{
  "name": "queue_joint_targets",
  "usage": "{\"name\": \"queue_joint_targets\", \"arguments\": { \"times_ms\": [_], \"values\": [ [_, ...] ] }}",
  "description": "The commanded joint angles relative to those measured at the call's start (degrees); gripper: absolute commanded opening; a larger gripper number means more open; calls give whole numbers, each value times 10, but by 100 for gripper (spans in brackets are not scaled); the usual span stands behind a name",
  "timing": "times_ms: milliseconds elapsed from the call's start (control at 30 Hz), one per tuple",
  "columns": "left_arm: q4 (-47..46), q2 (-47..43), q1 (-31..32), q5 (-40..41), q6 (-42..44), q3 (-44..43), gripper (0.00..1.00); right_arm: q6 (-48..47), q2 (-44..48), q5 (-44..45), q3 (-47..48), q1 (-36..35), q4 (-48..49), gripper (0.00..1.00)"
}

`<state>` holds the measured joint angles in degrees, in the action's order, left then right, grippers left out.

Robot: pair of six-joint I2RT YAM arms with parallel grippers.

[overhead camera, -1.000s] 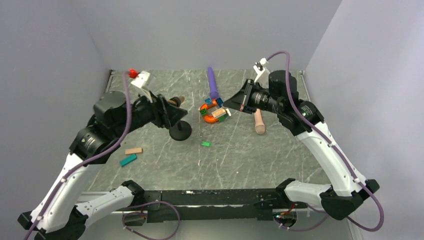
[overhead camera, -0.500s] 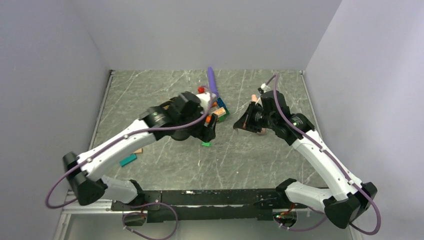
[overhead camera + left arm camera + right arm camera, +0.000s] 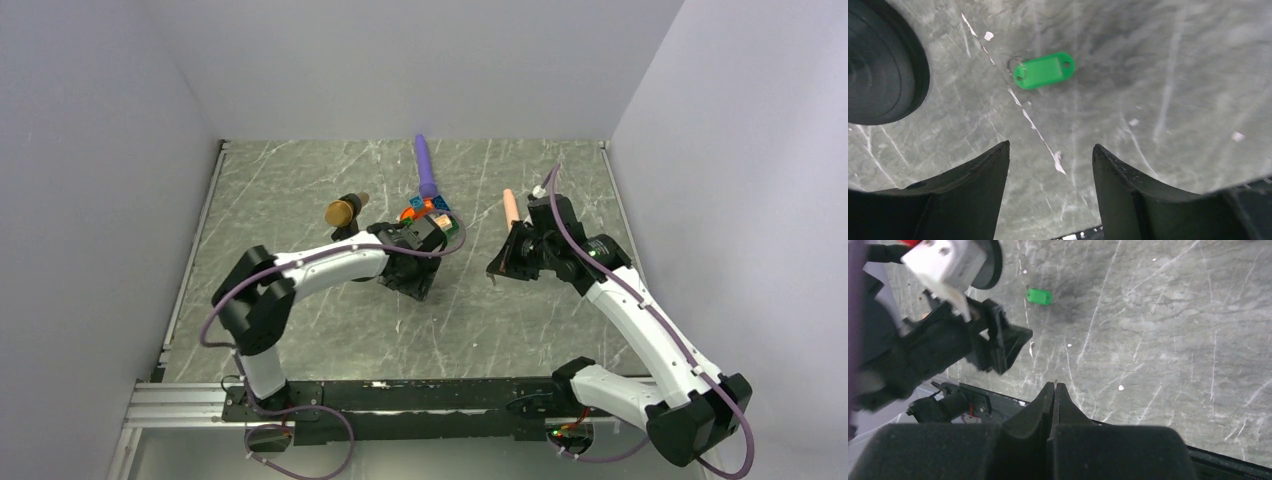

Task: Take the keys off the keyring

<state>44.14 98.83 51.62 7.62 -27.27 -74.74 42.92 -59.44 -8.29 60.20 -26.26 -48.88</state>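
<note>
The keys show as one small bright-green tag lying flat on the marble table, also seen in the right wrist view. The keyring, a thin wire loop, sits at the tag's left end, threaded through it. My left gripper hovers just short of the tag, open, with only bare table between its fingers. In the top view the left gripper hides the tag. My right gripper is shut and hangs to the right of the tag.
A black round base stands close to the left of the tag. Behind it are a brass-topped post, a cluster of coloured blocks, a purple stick and a peach peg.
The left arm came far down and a little forward and now hangs over the green tag, jaws wider apart. The right arm came forward and lower, still shut.
</note>
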Motion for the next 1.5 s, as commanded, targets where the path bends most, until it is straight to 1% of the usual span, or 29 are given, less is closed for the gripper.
{"name": "queue_joint_targets", "arguments": {
  "times_ms": [0, 67, 133, 200, 267, 367, 500, 867, 1033, 1200, 1467],
  "values": [
    [-40, 51, -30, 30, 2, 12, 64, -21, -8, -18, -2, 7, 1, 0],
    [-57, 68, -44, 23, 8, 13, 64, -25, -12, -21, -6, 7, 8, 0],
    [-68, 84, -54, 17, 14, 9, 63, -25, -12, -34, -30, 8, 40, 0],
    [-70, 97, -59, 16, 18, 0, 61, -21, -19, -57, -59, 15, 77, 0],
    [-78, 105, -63, 14, 24, -5, 59, -24, -40, -77, -71, 21, 92, 0],
    [-91, 110, -63, 5, 27, -17, 57, -36, -61, -83, -64, 24, 89, 0],
    [-93, 116, -63, 1, 23, -31, 54, -37, -55, -82, -66, 26, 92, 0],
    [-103, 95, -63, 6, 24, -33, 57, -36, -49, -80, -69, 29, 86, 0],
    [-95, 115, -69, 8, 33, -52, 52, -33, -41, -79, -74, 29, 82, 0],
    [-87, 127, -77, 6, 36, -57, 43, -29, -32, -78, -81, 29, 79, 0],
    [-94, 123, -83, 5, 32, -21, 43, -26, -24, -79, -87, 29, 77, 0]
  ]
}}
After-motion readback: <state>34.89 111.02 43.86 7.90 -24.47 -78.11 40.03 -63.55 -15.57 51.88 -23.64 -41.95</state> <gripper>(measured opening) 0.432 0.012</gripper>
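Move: The green key tag lies flat on the table about 6 cm ahead of the left hand, 2 cm to its right and some 7 cm below. The black stand's base is roughly 13 cm ahead and 10 cm left of that hand, and the orange ring with its blocks some 23 cm ahead and 5 cm right, both at table level. From the right hand the tag lies about 8 cm ahead, 16 cm left and 19 cm down. The left hand drops about 6 cm while reaching forward to the green tag, fingers pointing down and swinging some 3 cm left and back again, then eases on to about 7 cm forward in all, rising a touch, as its still open fingers narrow by about a third and the right-hand finger comes to the tag's ring end, seemingly against it. The right hand, still shut on what looks like a key, sinks about 5 cm well to the right of the tag and then holds there. ##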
